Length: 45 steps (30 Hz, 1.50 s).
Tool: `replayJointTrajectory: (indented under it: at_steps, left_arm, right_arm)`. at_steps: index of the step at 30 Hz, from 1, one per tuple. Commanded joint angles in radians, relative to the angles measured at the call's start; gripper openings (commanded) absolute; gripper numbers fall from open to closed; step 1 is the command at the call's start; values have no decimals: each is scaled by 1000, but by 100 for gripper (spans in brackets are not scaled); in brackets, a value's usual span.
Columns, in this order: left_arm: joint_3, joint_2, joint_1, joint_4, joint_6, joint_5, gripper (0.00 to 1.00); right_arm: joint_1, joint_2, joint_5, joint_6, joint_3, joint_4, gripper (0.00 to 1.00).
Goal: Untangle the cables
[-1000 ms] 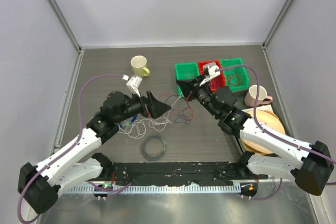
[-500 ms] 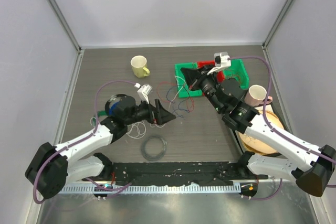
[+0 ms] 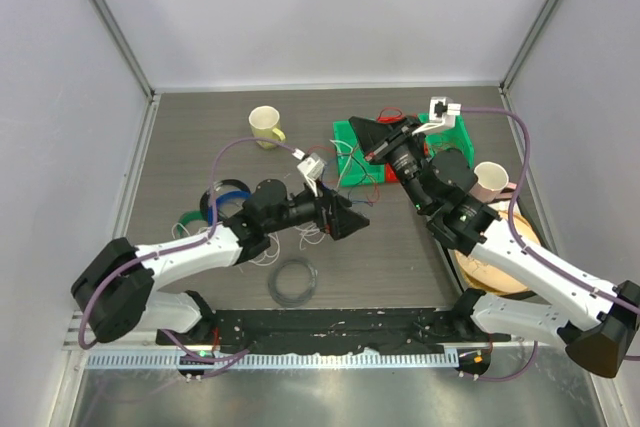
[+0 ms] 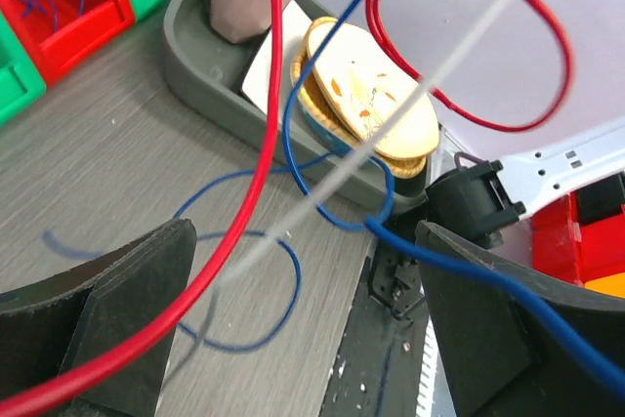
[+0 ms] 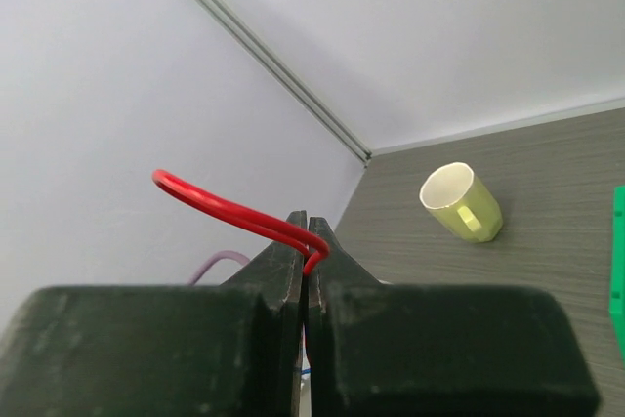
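The cables hang as thin red, blue and white strands (image 3: 340,175) between my two grippers above the table middle; more white loops (image 3: 262,250) lie on the table. My right gripper (image 3: 364,133) is raised over the bins and shut on the red cable (image 5: 223,205), which loops out from its tips (image 5: 307,229). My left gripper (image 3: 351,220) sits low and open under the strands. In the left wrist view the red cable (image 4: 270,114), a blue cable (image 4: 289,158) and a blurred white cable (image 4: 420,85) cross between its spread fingers (image 4: 127,310) without being gripped.
A dark grey coiled ring (image 3: 295,280) lies near the front. A yellow mug (image 3: 265,125) stands at the back left. Green and red bins (image 3: 347,134) are behind the right gripper. A pink mug (image 3: 488,182) and wooden plates (image 3: 500,259) sit right; blue (image 3: 228,191) and green (image 3: 187,219) rings left.
My right gripper has risen and moved back over the bins, pulling the red cable up. The left gripper has swung right and lower, under the hanging strands, still open.
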Motion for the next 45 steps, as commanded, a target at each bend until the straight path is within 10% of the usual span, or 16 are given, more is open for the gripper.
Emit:
replayJointTrajectory:
  at_steps: [1,6,14,26,34,45]
  left_arm:
    - [85,59,-32,76,71,-28,100]
    - [99,90,-69,57,100,-77,91]
    - [59,41,-94,-9,117,-242,0]
    - [-4,-73,-81,-457,-39,-870,0]
    - [-134,-198,101,-498,-177,-821,0]
    - [-159,-395,377,-871,-271,-924,0]
  right_arm:
    - [-1,-36,24,85,35,89,1]
    - [1,-48,41,122,21,109,1]
    - [1,-83,109,87,12,115,1]
    - [-1,-234,475,-264,-63,92,1]
    - [-65,-151,777,-792,38,155,1]
    - [-526,-4,630,-720,173,17,1]
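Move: A taut white cable strand stands between the left hand's open fingers, about 2 cm farther right at its height. The white pile lies roughly 6 cm ahead and 13 cm left, 20 cm below that hand; the blue coil 13 cm ahead and 28 cm left. From the right hand, already pinching the red cable, the dark tray is some 31 cm right and 1 cm back, 40 cm down; the right green bin 24 cm ahead, 25 cm right. The left fingers shut on the white strand while edging some 3 cm to the right, then draw it about 27 cm left, with lesser forward and downward travel, towards the blue coil, the wrist swinging counter-clockwise until the fingers point forward. The right hand keeps its pinch on the red cable, lifts about 4 cm, then sweeps nearly 30 cm right towards the tray, high above it, turning some 65 degrees clockwise. ##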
